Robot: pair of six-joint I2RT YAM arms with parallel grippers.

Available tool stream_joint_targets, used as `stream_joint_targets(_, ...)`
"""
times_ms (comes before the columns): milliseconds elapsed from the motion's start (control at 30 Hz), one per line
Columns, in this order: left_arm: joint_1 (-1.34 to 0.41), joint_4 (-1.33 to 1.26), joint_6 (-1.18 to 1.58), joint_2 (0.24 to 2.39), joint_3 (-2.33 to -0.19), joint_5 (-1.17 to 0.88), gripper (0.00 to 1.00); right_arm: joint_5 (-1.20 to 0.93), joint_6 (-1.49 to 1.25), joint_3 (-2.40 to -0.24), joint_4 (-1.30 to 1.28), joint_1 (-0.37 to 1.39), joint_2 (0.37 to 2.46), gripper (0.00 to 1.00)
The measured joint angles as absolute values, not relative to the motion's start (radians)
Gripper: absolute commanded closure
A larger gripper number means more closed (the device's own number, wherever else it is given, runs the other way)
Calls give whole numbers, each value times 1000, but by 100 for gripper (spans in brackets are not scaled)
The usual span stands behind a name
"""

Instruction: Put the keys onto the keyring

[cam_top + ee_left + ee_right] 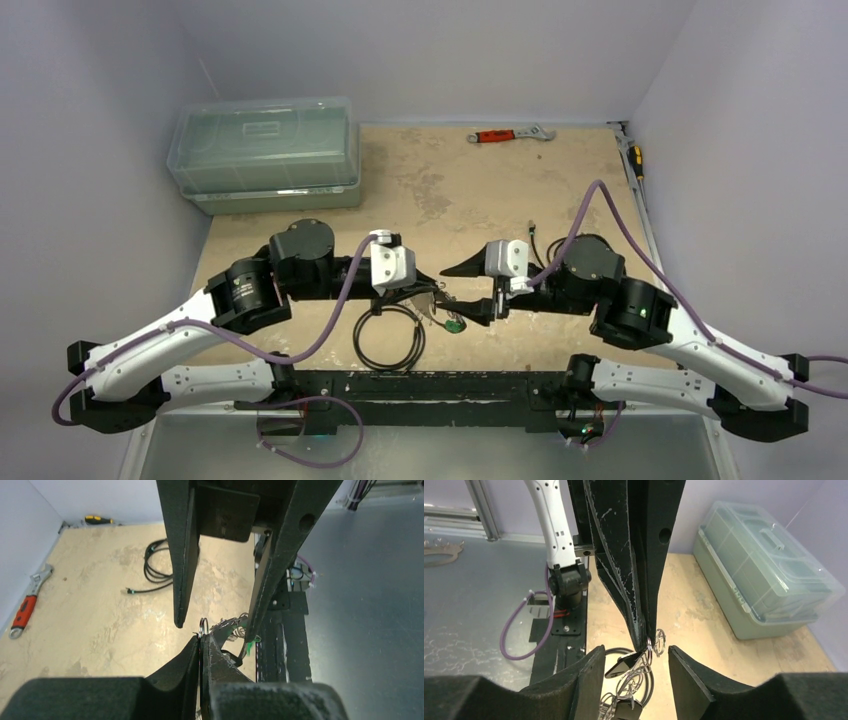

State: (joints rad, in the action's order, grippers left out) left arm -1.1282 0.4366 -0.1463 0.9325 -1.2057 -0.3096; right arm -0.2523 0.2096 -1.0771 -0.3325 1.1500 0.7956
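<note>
My left gripper (436,292) (201,637) is shut on a small silvery keyring (203,625) (651,646), pinching it edge-on at the fingertips. A bunch of keys (631,672) (231,626) hangs from the ring, with wire loops, dark heads and a green piece (453,325) (252,640). My right gripper (452,292) (636,652) is open. Its two fingers (586,677) straddle the left fingertips and the ring without touching them. A second small ring (660,641) sticks out beside the pinched one.
A black cable coil (390,340) lies on the table under the keys. At the back left stands a clear lidded plastic box (265,150) (764,575). A red-handled wrench (510,134) (25,612) and a yellow screwdriver (636,160) lie along the far edges.
</note>
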Motion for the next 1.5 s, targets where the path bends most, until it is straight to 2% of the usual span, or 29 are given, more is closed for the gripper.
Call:
stream_joint_targets(333, -1128, 617, -207, 992, -1250, -304, 100, -251, 241, -1122, -446, 1150, 845, 60)
stream_joint_targets(467, -1128, 642, -222, 1014, -1271, -307, 100, -251, 245, -1122, -464, 1150, 854, 62)
stream_joint_targets(733, -1128, 654, -231, 1017, -1274, -319, 100, -244, 249, -1122, -469, 1150, 893, 74)
stream_joint_targets(867, -1127, 665, -238, 1017, -1274, -319, 100, -230, 249, -1122, -479, 1151, 913, 91)
stream_joint_targets(967, -1126, 668, -250, 1016, -1274, -315, 100, -225, 249, -1122, -488, 1153, 913, 98)
stream_joint_targets(1267, -1126, 675, -274, 1016, -1274, -322, 100, -226, 249, -1122, -493, 1154, 915, 100)
stream_joint_targets(1300, -1126, 675, -275, 1016, -1274, -324, 92, -226, 249, -1122, -493, 1154, 914, 100)
stream_joint_targets(1333, -1126, 675, -277, 1016, -1274, -325, 72, -226, 250, -1122, -493, 1154, 914, 100)
stream_joint_targets(1400, -1126, 669, -283, 1016, -1274, -326, 38, -226, 251, -1121, -493, 1155, 909, 100)
stream_joint_targets(1467, -1119, 624, -291, 1001, -1253, -299, 21, -241, 249, -1115, -497, 1162, 894, 100)
stream_joint_targets(1500, -1113, 582, -284, 981, -1226, -280, 18, -244, 250, -1110, -495, 1168, 882, 100)
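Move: The left fingers hold the wire loop of the keyring at their tips, which point right, with the loop barely 1 cm to the right of the hand point. From the open right hand that loop is almost between the pads, about 1 cm ahead, sideways level and 1 cm lower. The green tag hangs some 10 cm below the loop, 3 cm back and 2 cm to its right; the cable coil lies on the table about 37 cm down, 10 cm left and 2 cm ahead of the right hand. Both hands sink together by about 5 cm, each tipping its fingertips some 15 degrees further down, while the right hand eases about 1 cm forward and closes from half open until its tips pinch the keyring's loop beside the left tips. With the right keeping its grip, the left hand then opens wide to let go and starts forward and up by about 1 cm as the right shifts back about 1 cm. ##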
